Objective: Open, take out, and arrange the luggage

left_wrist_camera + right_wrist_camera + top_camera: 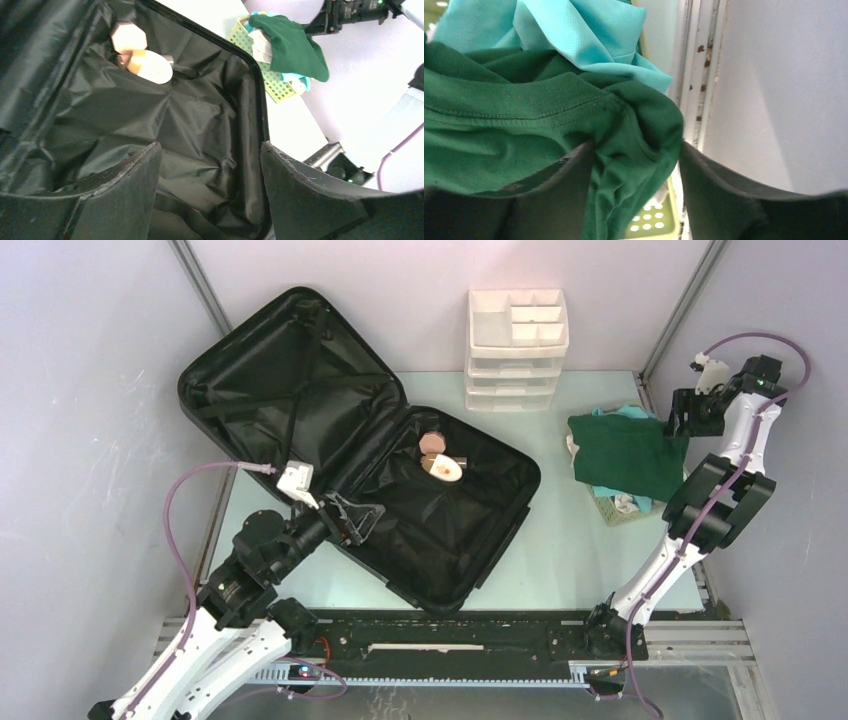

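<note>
The luggage [455, 530], a black hard-shell suitcase, lies open on the table with its lid [290, 370] leaning back at the left. A pink octagonal jar [432, 442] and a cream oval item [443, 467] rest on its black lining [200, 115]. My left gripper [362, 520] is open at the suitcase's near-left rim, its fingers over empty lining in the left wrist view [211, 150]. My right gripper [685, 412] is open over the basket. A fold of the green garment [524, 115] hangs between its fingers [636, 150], touching the left one.
A pale yellow perforated basket [625, 512] at the right holds the green garment [628, 455] and a teal cloth [574, 30]. A white three-tier drawer organizer [517, 350] stands at the back wall. The frame rail [696, 75] and side wall are close beside the right gripper.
</note>
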### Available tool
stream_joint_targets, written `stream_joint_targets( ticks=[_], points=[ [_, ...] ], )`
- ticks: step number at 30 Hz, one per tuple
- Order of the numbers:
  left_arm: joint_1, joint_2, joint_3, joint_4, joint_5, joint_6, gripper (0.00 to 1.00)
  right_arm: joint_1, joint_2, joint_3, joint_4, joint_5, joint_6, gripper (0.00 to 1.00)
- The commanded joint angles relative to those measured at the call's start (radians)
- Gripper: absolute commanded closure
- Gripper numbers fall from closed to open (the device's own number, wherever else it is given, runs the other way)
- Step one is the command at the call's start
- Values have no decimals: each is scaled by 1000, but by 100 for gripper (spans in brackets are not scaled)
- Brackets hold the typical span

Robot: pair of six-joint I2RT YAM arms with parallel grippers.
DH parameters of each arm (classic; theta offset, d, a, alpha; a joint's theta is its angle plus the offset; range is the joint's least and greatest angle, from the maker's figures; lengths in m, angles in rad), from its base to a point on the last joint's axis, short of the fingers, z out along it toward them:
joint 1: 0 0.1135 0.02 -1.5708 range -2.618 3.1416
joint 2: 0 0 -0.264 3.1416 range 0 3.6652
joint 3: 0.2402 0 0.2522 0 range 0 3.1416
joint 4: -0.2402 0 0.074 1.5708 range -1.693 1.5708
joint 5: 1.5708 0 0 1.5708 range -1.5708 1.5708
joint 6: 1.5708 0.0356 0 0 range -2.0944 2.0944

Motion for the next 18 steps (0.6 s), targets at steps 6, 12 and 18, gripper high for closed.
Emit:
stream_joint_targets(
  ticks=[6, 12, 18],
  points=[
    [8, 226, 309, 226, 168, -147, 19, 19, -248, 31, 23, -119, -33, 6],
    [7, 504, 749, 167, 130, -310, 12, 68, -425, -103, -57, -457, -53, 0],
    [-49, 649, 1042, 153, 69, -406, 0, 210, -721, -526, 170, -551, 16, 0]
  ],
)
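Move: For the right hand, at the basket's right side, the white bottle in the open suitcase lies about 62 cm to the left, 6 cm back and 13 cm lower. The pink box is some 3 cm left of the bottle and 5 cm farther out, while the green cloth's middle is about 11 cm left of the right hand, 3 cm back and 2 cm down. From the left hand, the bottle is some 20 cm ahead, 16 cm right, 24 cm below. Right hand opens wider, leaves the green cloth upwards, swings leftward about 18 cm; left hand rises 30 cm. ##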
